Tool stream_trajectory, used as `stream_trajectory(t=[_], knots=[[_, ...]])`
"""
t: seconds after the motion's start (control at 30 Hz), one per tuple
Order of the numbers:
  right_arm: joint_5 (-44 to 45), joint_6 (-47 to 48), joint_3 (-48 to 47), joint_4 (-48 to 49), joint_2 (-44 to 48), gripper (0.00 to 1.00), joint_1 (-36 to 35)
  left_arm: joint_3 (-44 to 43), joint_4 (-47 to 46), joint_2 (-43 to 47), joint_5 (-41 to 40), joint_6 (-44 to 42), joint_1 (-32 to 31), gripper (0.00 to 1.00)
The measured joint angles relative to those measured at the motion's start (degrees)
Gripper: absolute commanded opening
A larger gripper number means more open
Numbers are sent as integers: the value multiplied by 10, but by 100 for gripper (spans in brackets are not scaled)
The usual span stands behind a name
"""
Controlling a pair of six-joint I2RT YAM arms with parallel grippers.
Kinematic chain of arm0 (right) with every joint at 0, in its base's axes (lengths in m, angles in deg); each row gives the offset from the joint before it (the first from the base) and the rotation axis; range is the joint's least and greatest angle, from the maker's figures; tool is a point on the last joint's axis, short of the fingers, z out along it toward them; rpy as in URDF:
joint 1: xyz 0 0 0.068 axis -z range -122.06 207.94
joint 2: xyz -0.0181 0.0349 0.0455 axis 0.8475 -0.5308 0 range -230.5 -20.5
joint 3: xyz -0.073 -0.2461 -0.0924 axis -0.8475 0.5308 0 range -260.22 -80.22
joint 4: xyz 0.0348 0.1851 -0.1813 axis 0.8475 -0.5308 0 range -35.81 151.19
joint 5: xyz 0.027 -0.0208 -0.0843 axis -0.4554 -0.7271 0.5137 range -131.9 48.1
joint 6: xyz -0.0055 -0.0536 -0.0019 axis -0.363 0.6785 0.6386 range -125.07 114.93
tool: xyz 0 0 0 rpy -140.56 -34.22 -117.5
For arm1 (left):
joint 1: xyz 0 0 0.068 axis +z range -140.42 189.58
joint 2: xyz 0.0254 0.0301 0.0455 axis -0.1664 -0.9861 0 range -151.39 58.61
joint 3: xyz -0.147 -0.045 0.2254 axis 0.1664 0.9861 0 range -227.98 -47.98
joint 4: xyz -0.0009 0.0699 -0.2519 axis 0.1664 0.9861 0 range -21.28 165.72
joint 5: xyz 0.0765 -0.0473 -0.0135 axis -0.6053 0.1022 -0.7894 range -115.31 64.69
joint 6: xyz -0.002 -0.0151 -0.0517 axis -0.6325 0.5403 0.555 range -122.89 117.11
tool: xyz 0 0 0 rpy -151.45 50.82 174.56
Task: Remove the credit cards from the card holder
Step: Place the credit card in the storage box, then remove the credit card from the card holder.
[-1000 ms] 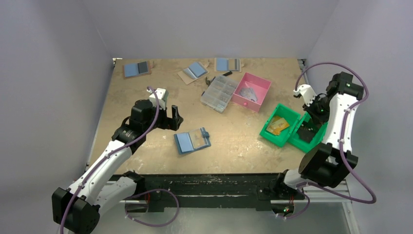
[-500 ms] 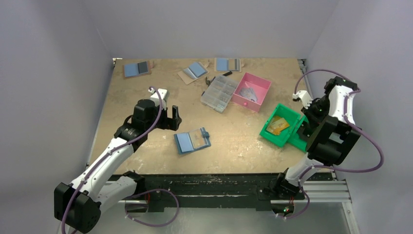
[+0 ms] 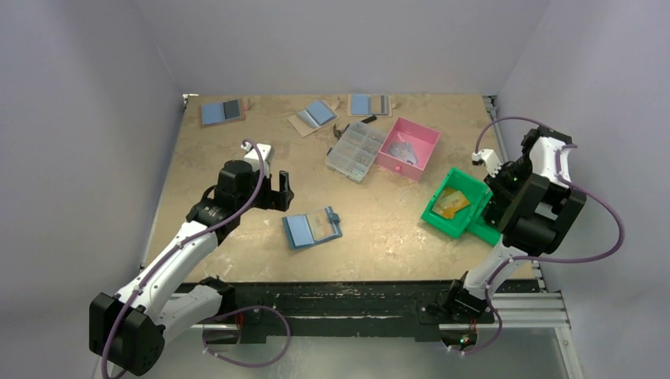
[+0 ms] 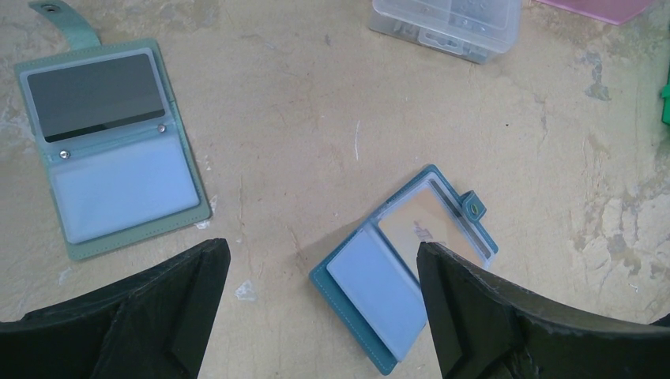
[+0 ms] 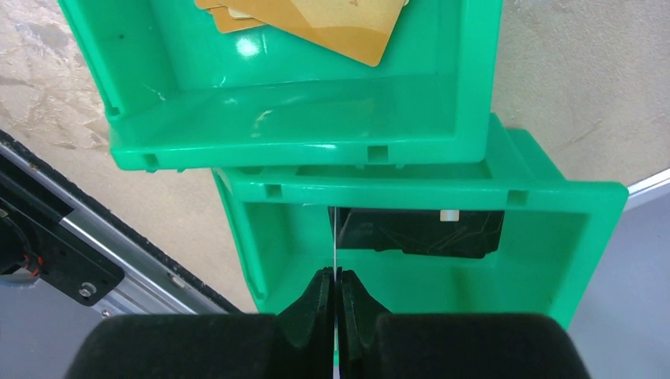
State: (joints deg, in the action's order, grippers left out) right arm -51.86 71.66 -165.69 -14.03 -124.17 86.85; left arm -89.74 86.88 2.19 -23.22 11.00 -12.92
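Observation:
The card holder point(image 3: 312, 227) point(image 4: 403, 264) lies open on the table, one blue half and one pale half showing a tan card, with a dark teal edge. My left gripper point(image 3: 283, 189) point(image 4: 320, 253) hovers just above and left of it, jaws wide open and empty. My right gripper point(image 3: 496, 204) point(image 5: 337, 272) is over the nearer green bin point(image 5: 600, 237), shut on a thin credit card point(image 5: 335, 237) seen edge-on. Gold cards point(image 3: 450, 204) point(image 5: 316, 24) lie in the farther green bin point(image 3: 466, 180) point(image 5: 284, 110).
A flat black item point(image 5: 415, 230) lies in the nearer green bin. A clear organizer point(image 3: 357, 150) point(image 4: 446, 24) and a pink box point(image 3: 408, 148) sit mid-table. Other holders lie at the back point(image 3: 221, 110) point(image 3: 314, 117) point(image 3: 370, 104); one with a dark panel point(image 4: 111, 142) shows in the left wrist view.
The right arm has moved down, its gripper staying over the green bins. The left arm has hardly moved.

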Motion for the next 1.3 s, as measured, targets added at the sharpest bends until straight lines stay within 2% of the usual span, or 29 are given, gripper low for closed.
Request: stream_trajectory(t=[0.3,0.43,0.63,0.8,0.97,1.1,1.17,1.23,1.3], knots=[[28,-53,-3,65,-17,41,0,0,0,0,0,0,0,96],[50,-79,-15,109,-12,42,0,0,0,0,0,0,0,97],[35,-92,-43,114,23,44,0,0,0,0,3,0,0,99],[-67,-92,-42,94,93,49,-9,0,-2,2,23,7,5,98],[-216,-97,-16,87,178,57,-36,4,-14,5,70,26,8,98],[-335,-106,31,90,242,68,-66,20,-36,17,104,63,8,98],[-385,-112,57,98,268,77,-82,36,-50,28,121,87,8,98],[-444,-112,88,105,292,91,-98,52,-61,40,136,116,8,98],[-502,-88,114,94,310,97,-115,63,-73,51,149,146,8,99]])
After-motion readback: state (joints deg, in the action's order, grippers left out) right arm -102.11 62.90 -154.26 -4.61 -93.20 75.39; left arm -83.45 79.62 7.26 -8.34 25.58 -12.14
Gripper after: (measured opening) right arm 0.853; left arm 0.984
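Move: The storage box's right compartment, where the held card is going, is centred about 3 cm ahead, 1 cm right and 5 cm below the right hand. Inside, black cards lie some 4 cm ahead, 1 cm right; yellow cards in the other compartment, about 7 ahead, 10 left. From the left hand, the blue card holder is about 4 cm back, 6 right and 14 below; the teal holder, 9 ahead, 10 left; that right compartment, 56 right, 2 back. Open the right fingers over the storage box's right compartment to let the card go, dipping about 1 cm, then easing forward and right. Lift clear and sweep some 25 cm left over the yellow cards, swinging the fingers up to point forward-left and opening wide. Late on, bring the open left gripper right and back towards the blue holder, rolling about 20 degrees. ##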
